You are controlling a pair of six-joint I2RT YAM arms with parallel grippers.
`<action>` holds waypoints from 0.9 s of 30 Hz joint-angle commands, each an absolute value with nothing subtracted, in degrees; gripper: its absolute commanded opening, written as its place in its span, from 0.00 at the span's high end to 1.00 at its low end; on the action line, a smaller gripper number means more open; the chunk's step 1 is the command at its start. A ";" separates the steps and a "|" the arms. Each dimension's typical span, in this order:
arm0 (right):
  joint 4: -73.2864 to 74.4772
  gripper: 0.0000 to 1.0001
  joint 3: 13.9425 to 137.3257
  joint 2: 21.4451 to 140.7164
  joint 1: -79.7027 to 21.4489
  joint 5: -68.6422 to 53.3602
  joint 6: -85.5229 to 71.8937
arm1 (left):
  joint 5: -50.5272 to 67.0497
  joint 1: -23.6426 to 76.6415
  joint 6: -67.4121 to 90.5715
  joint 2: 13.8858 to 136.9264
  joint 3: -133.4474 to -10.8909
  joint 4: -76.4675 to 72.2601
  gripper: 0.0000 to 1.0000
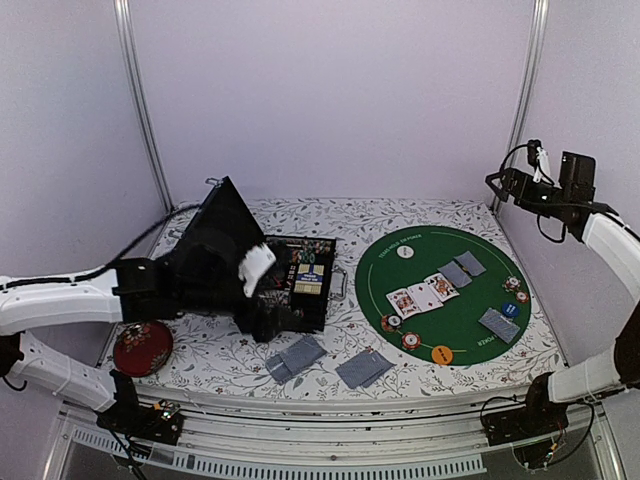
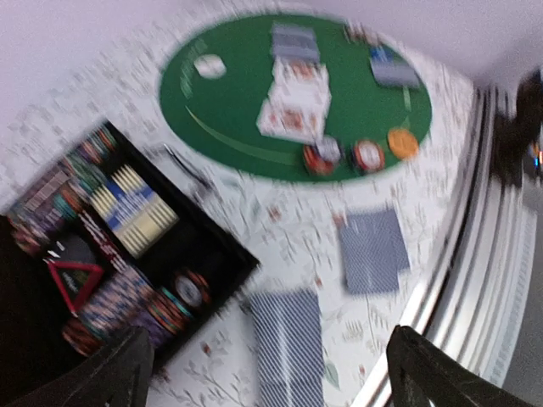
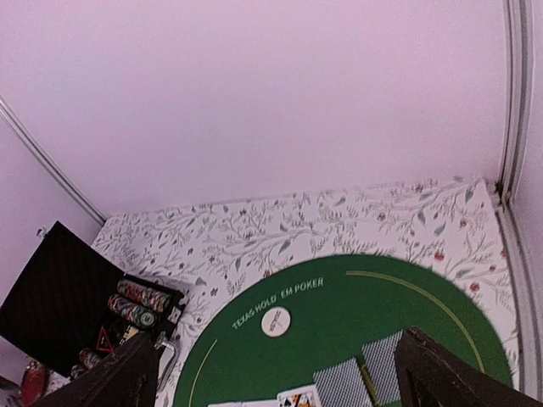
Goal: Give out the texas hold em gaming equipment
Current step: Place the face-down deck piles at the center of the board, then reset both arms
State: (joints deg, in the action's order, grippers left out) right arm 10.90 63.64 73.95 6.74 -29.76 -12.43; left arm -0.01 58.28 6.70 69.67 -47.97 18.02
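On the green mat (image 1: 440,255) lie face-up cards (image 1: 420,295), face-down cards (image 1: 462,268), striped chips (image 1: 411,340), an orange disc (image 1: 441,353) and a white disc (image 1: 405,251). Two more face-down card piles (image 1: 295,357) rest on the floral cloth near the front edge. My left gripper (image 1: 268,318) hovers at the front of the black case (image 1: 325,300), open and empty, with a card pile (image 2: 288,339) below its gap (image 2: 270,339). My right gripper (image 1: 505,185) is raised high at the back right, open and empty (image 3: 280,356), looking down on the white disc (image 3: 276,320).
The black case stands open with its lid (image 1: 220,225) tilted up, and rows of chips (image 2: 161,309) fill its compartments. A red round object (image 1: 142,347) sits at the front left corner. Metal rails (image 1: 320,415) run along the table's front edge.
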 commanded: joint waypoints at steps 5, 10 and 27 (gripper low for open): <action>-24.61 0.01 37.81 61.90 6.42 -18.69 -6.18 | -22.97 32.03 8.68 65.38 -50.14 -0.77 0.02; -41.14 0.01 23.00 60.34 6.50 -10.33 -0.89 | -31.91 19.21 8.62 66.53 -40.79 -14.59 0.02; -68.61 0.01 16.13 86.40 6.39 -17.11 0.44 | -21.59 5.17 -0.87 80.78 -12.93 -69.37 0.02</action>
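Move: The deck pile just laid down lies roughly 3 cm back from the left hand, 2 cm to its right and 16 cm below. A second pile is about 17 cm to that hand's right and 6 cm back; the open chip case is 20 cm ahead, its raised lid 20 cm ahead and 16 cm left. From the right hand, the laid pile is about 45 cm left, 25 cm back and 30 cm below; the board's blue-backed cards lie 4 cm ahead, 4 cm left, 30 cm below. The laid deck pile is left behind as the empty left hand swings some 35 cm left and nearly 20 cm forward, past the case lid, first rising, then sinking most of the way back, its wrist turning counter-clockwise and tipping up to level. The right hand sinks about 16 cm beside the board and draws slightly back and right, fingers tipping up. Both grippers stay wide open. ##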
